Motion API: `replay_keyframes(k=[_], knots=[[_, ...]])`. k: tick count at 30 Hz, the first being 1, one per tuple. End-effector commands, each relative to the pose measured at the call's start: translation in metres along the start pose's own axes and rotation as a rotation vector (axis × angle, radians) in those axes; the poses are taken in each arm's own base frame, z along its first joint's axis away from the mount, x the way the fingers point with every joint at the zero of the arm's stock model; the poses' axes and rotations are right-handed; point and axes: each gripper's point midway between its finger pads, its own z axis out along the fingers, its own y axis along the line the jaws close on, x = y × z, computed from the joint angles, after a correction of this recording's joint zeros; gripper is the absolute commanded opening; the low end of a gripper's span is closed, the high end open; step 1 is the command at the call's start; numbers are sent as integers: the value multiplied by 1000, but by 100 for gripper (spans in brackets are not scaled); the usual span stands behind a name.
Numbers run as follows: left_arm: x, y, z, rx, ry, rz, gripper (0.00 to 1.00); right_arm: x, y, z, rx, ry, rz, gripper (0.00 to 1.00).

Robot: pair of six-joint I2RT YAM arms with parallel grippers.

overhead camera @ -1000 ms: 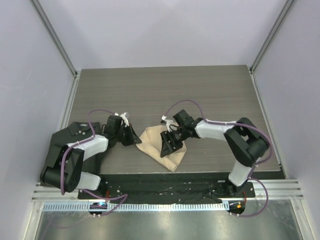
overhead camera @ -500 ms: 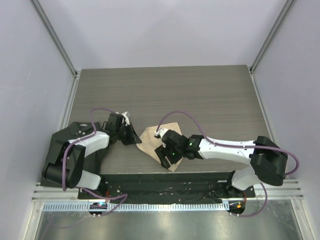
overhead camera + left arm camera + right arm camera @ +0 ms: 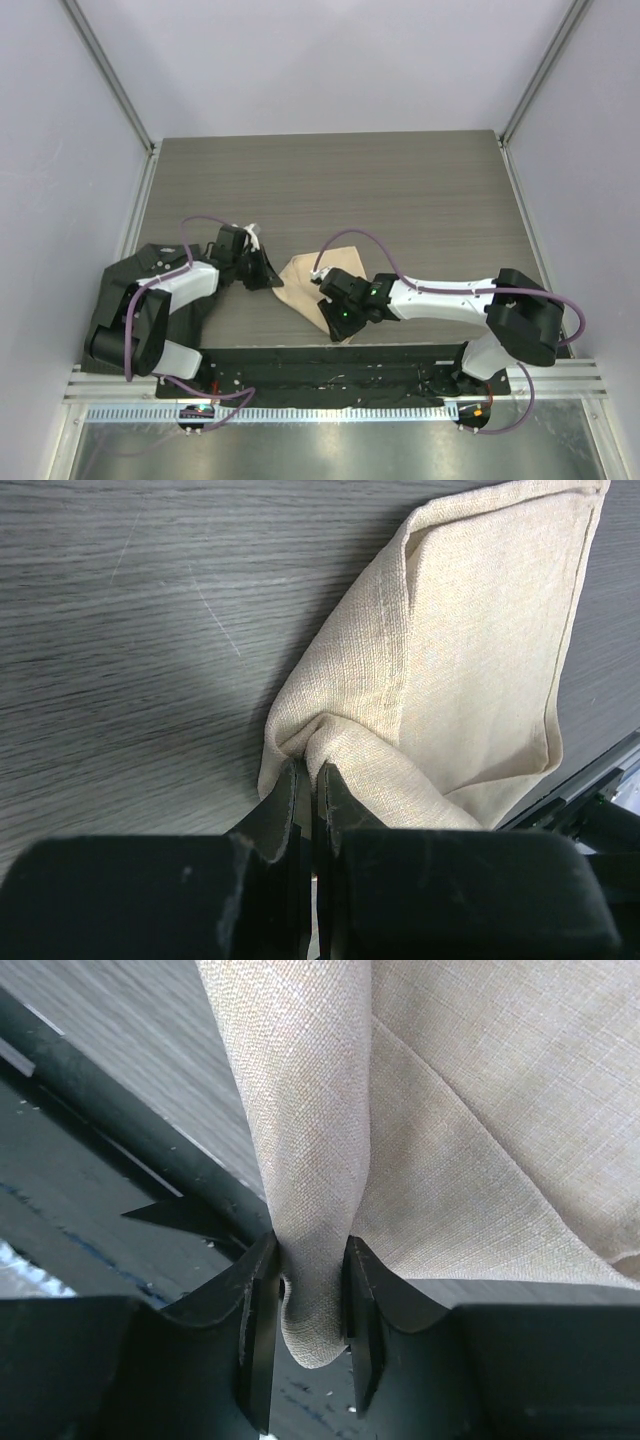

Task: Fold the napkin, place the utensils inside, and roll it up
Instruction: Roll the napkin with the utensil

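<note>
The beige napkin (image 3: 305,280) lies folded and bunched near the table's front edge, between my two grippers. My left gripper (image 3: 272,280) is shut on the napkin's left corner; the left wrist view shows the cloth (image 3: 480,660) pinched at the fingertips of that gripper (image 3: 308,772). My right gripper (image 3: 336,318) is closing on the napkin's near corner; in the right wrist view a fold of the cloth (image 3: 480,1110) hangs between the jaws of that gripper (image 3: 308,1260), over the table's front edge. No utensils are in view.
A dark cloth-like patch (image 3: 150,262) lies under the left arm at the table's left side. The black front rail (image 3: 330,358) runs just below the napkin. Grey walls close in the table on three sides.
The right arm has moved toward the front edge, to the napkin's near corner. The napkin looks narrower. The left gripper has stayed in place.
</note>
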Motion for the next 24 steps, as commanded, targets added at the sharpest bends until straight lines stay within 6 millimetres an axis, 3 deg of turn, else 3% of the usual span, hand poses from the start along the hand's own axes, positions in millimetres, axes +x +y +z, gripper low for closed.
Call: replay_keyframes(k=[1, 7, 8, 9, 10, 15, 18, 20, 21, 22, 24], knots=[[5, 7, -3, -47, 26, -6, 0, -2, 26, -13, -109, 20, 95, 32], [6, 10, 1, -63, 41, -10, 0, 2, 16, -5, -196, 20, 187, 30], [8, 11, 3, -64, 55, -15, 0, 12, 9, -1, -221, 46, 220, 30], [9, 11, 4, -65, 65, -16, 0, 5, 10, 2, -259, 12, 223, 30], [10, 13, 7, -70, 79, -20, 0, 13, 1, 7, -261, 24, 255, 30], [14, 19, 10, -92, 99, -25, 0, 24, -6, 10, -274, 51, 259, 31], [14, 19, 11, -93, 103, -25, 0, 13, -6, -4, -259, 14, 224, 40], [14, 20, 11, -96, 104, -26, 0, -8, -4, -22, -244, -56, 180, 52], [15, 20, 12, -96, 107, -27, 0, -7, -9, -27, -193, -55, 163, 56], [15, 20, 12, -96, 110, -28, 0, -22, -5, -38, -183, -102, 141, 58], [15, 21, 13, -97, 112, -29, 0, -30, -2, -50, -117, -152, 78, 63]])
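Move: Between the right fingers at the start is the near end of the napkin roll, its middle about 1 cm below the hand point. From this hand the middle of the napkin's flat part lies about 12 cm ahead, and the table's front edge some 3 cm back, in line with it. The left hand still pinches the roll's other end; from there the near end is roughly 13 cm back and 14 cm to the right. Keeping its grip on the roll's near end, the right hand eases about 1 cm back and left, then reverses to the right while sinking about 1.5 cm, its fingertips tilting some 20 degrees left and back towards the base. Then the fingers open and the hand lifts about 2 cm, drifting right. The left hand keeps its pinch and shifts nearly 1 cm right. ##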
